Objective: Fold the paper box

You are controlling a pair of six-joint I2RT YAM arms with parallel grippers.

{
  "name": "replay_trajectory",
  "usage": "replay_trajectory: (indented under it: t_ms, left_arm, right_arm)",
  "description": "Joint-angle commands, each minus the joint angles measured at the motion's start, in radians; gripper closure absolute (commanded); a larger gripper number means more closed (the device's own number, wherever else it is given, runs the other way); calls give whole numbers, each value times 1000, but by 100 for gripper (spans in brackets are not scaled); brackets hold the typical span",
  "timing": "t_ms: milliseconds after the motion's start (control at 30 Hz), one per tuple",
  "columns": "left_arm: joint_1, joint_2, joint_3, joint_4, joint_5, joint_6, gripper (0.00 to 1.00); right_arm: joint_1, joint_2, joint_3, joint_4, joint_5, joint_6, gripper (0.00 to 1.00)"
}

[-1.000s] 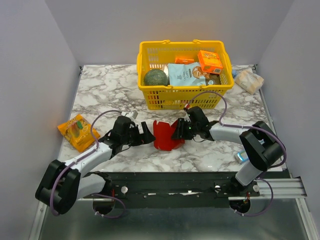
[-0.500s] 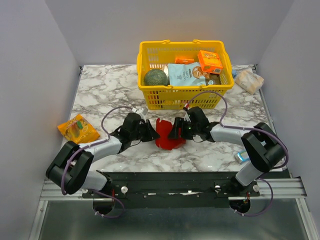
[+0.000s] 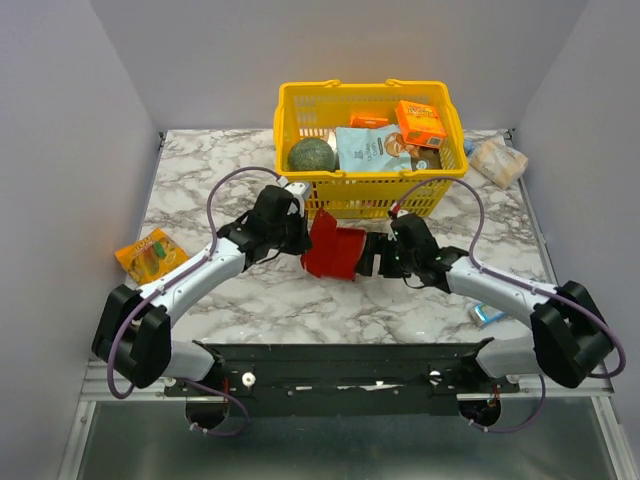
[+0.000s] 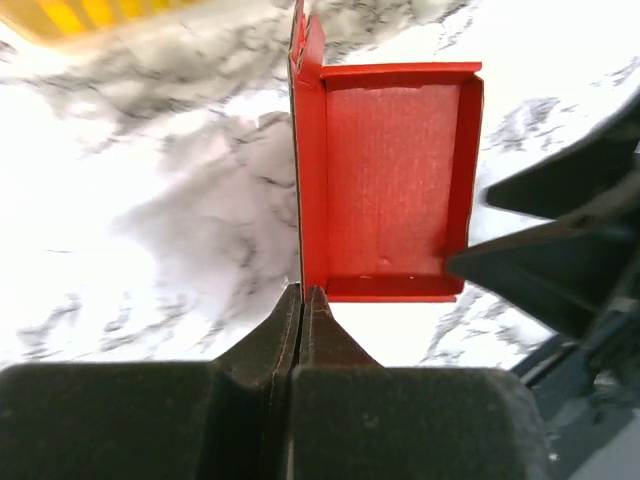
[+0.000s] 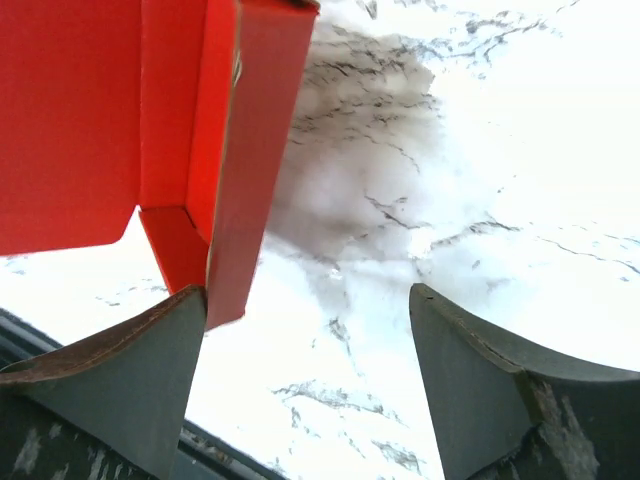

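The red paper box [image 3: 335, 252] is held partly folded above the marble table, just in front of the yellow basket. In the left wrist view its open tray [image 4: 390, 180] faces the camera, with one thin side flap seen edge-on and running down into my left gripper [image 4: 302, 292]. That gripper [image 3: 303, 235] is shut on the flap's lower edge. My right gripper [image 3: 372, 255] is at the box's right side, open wide. In the right wrist view the box [image 5: 180, 130] hangs beside the left fingertip [image 5: 150, 350], with its side wall inside the gap of the gripper [image 5: 308, 295].
The yellow basket [image 3: 300, 185] with groceries stands directly behind the box. An orange snack packet [image 3: 152, 255] lies at the left table edge. A wrapped packet [image 3: 497, 160] sits at back right, and a small blue item [image 3: 484, 313] lies near the right arm.
My left gripper moved in to the box and shut on its side flap. My right gripper opened, let go and drew back to the right. The box is now held slightly further back.
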Motion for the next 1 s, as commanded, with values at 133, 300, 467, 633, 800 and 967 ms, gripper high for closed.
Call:
replay_trajectory:
  t_ms: [133, 300, 467, 633, 800, 967]
  left_arm:
    - [-18, 17, 142, -440, 6, 484, 100]
    - [-96, 56, 188, -484, -7, 609, 96]
    - [-213, 120, 257, -528, -138, 705, 89]
    - [-257, 180, 291, -505, -241, 743, 45]
    - [-259, 148, 297, -435, -287, 729, 13]
    - [-251, 60, 285, -346, -269, 707, 1]
  right_arm:
    - [-3, -155, -25, -35, 136, -134, 11]
    - [-3, -146, -24, -9, 124, -163, 11]
    - [-3, -152, -60, 57, 84, -181, 11]
    - [-3, -198, -161, 181, 40, -224, 11]
    - [-3, -256, -235, 306, 4, -263, 11]
    - [-3, -183, -189, 304, -20, -312, 17]
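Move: The left fingers are shut on the edge of the box's upright lid; the open tray's middle hangs about 7 cm to their right, level fore and aft and some 5 cm lower. The patch of bare table it goes to lies roughly 7 cm back, 6 cm right and 12 cm below that hand. The yellow basket stands about 20 cm ahead and 16 cm right of it, its middle some 6 cm lower. From the open right hand, the tray is about 8 cm to the left, level fore and aft, and 1 cm higher. Back about 5 cm towards the robot, swinging out left and in again and sinking a little, the left hand carries the held box away from the basket, turning clockwise nearly 40 degrees with its left side rising. Low down, its fingers open wide and release the lid, and it edges forward. The right hand, still open, rises about 4 cm clear of the tray wall, drifts right, then sinks partway, its fingers tipping up. ##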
